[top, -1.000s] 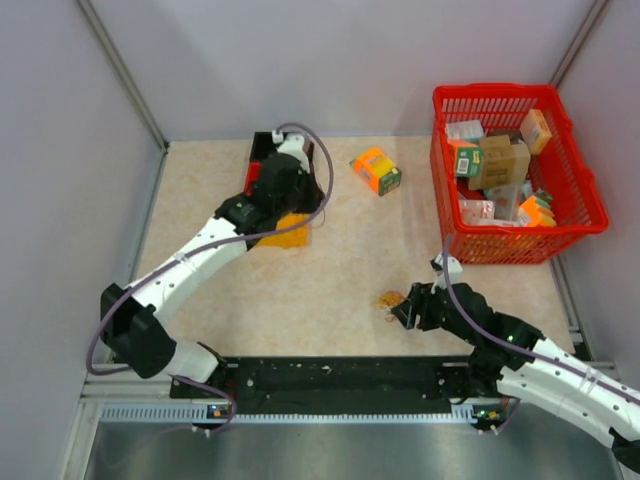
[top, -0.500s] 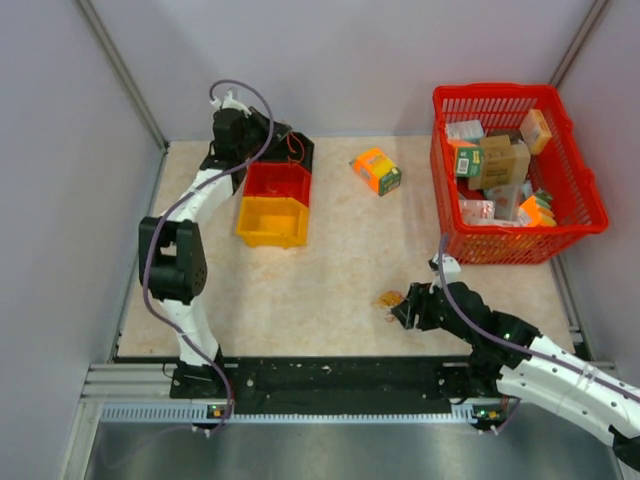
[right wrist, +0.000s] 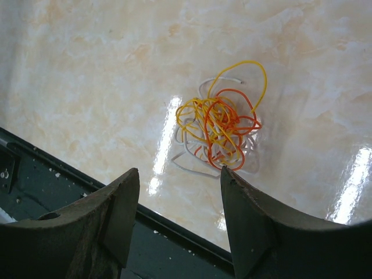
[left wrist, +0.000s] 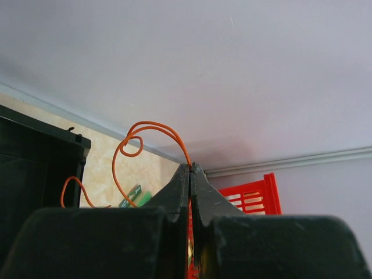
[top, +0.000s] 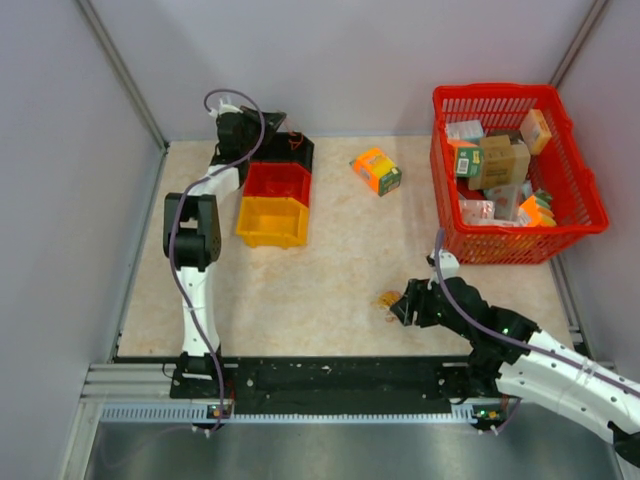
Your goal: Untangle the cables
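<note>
The cables [top: 388,299] lie as a small tangled clump of orange, yellow and white wires on the table near the front; the right wrist view [right wrist: 220,125] shows them closely. My right gripper [top: 401,311] is open and empty just short of the clump, its own camera [right wrist: 179,172] showing the clump beyond its fingertips. My left gripper [top: 272,128] is at the far back left over the black bin [top: 303,152]. It is shut [left wrist: 190,170] on one orange wire [left wrist: 125,152], which loops up from the fingertips and down toward the bin [left wrist: 35,151].
A red bin [top: 278,182] and a yellow bin [top: 272,222] sit in a row in front of the black one. An orange box [top: 376,170] lies at the back centre. A red basket [top: 495,92] full of boxes stands at the back right. Grey walls enclose the table.
My left arm has swung from over the yellow and red bins to the back left corner, now standing over the black bin with the orange wire. The right arm has barely moved.
</note>
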Robot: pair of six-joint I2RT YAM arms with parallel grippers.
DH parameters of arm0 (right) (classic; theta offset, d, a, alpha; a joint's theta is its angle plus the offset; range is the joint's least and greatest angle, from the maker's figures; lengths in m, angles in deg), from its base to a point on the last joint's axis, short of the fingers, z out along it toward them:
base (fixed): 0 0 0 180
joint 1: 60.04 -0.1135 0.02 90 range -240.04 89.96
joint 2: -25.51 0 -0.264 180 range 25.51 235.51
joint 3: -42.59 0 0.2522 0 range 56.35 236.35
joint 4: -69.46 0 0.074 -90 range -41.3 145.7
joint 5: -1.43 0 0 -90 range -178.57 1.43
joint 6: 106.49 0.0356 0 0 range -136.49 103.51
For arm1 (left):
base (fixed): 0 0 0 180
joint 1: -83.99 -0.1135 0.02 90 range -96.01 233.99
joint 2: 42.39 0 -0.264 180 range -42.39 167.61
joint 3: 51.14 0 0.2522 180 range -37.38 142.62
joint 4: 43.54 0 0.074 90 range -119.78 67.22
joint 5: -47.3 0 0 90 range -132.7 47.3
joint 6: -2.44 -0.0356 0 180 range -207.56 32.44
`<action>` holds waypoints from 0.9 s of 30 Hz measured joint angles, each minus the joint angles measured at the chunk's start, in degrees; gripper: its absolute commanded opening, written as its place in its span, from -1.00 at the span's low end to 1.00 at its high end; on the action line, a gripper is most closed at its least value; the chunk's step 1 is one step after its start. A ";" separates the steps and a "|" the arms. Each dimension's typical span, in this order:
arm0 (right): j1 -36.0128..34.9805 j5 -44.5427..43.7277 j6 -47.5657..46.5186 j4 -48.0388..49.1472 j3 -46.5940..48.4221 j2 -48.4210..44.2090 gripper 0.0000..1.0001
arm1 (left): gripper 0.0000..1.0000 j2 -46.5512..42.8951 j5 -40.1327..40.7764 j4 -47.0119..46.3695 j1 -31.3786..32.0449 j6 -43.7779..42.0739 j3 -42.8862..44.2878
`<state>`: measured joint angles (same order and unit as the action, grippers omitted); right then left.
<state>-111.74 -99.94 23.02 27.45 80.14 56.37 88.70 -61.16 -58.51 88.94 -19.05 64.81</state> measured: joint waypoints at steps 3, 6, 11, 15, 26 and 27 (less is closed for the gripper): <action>0.00 0.00 -0.02 -0.11 0.00 0.28 0.15 | -1.00 0.70 0.55 -0.04 -0.11 1.18 0.72; 0.00 0.02 -0.02 -0.15 0.00 0.55 0.15 | -1.00 0.76 0.79 0.00 -0.28 1.92 1.07; 0.00 0.02 0.02 -0.15 0.00 0.70 0.15 | -0.97 1.64 0.70 4.42 -1.07 1.99 2.84; 0.00 0.07 0.02 -0.15 0.00 0.70 0.15 | -0.05 1.66 0.55 10.93 -1.75 0.44 2.89; 0.00 0.42 0.17 -0.35 0.00 0.00 0.15 | 0.47 -6.91 2.38 25.86 -1.90 -4.42 -2.21; 0.00 0.13 0.22 -0.63 0.02 0.26 0.16 | 0.47 -10.19 1.84 26.12 -1.90 -4.52 -5.20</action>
<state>-111.74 -99.81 23.23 26.82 80.16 56.63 78.51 -59.32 -32.39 87.04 -23.58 59.61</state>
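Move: The left hand, gripping the orange cable, is above the black bin, whose middle is about 15 cm below, 3 cm back and 3 cm to its left. From this hand, the red bin's middle is some 13 cm back and 4 cm left, the orange-green box about 9 cm back and 25 cm right. From the idle right hand, the black bin is roughly 47 cm ahead and 35 cm left. Left hand sinks some 6 cm over the black bin, lets go of the orange cable, backs off rising. ##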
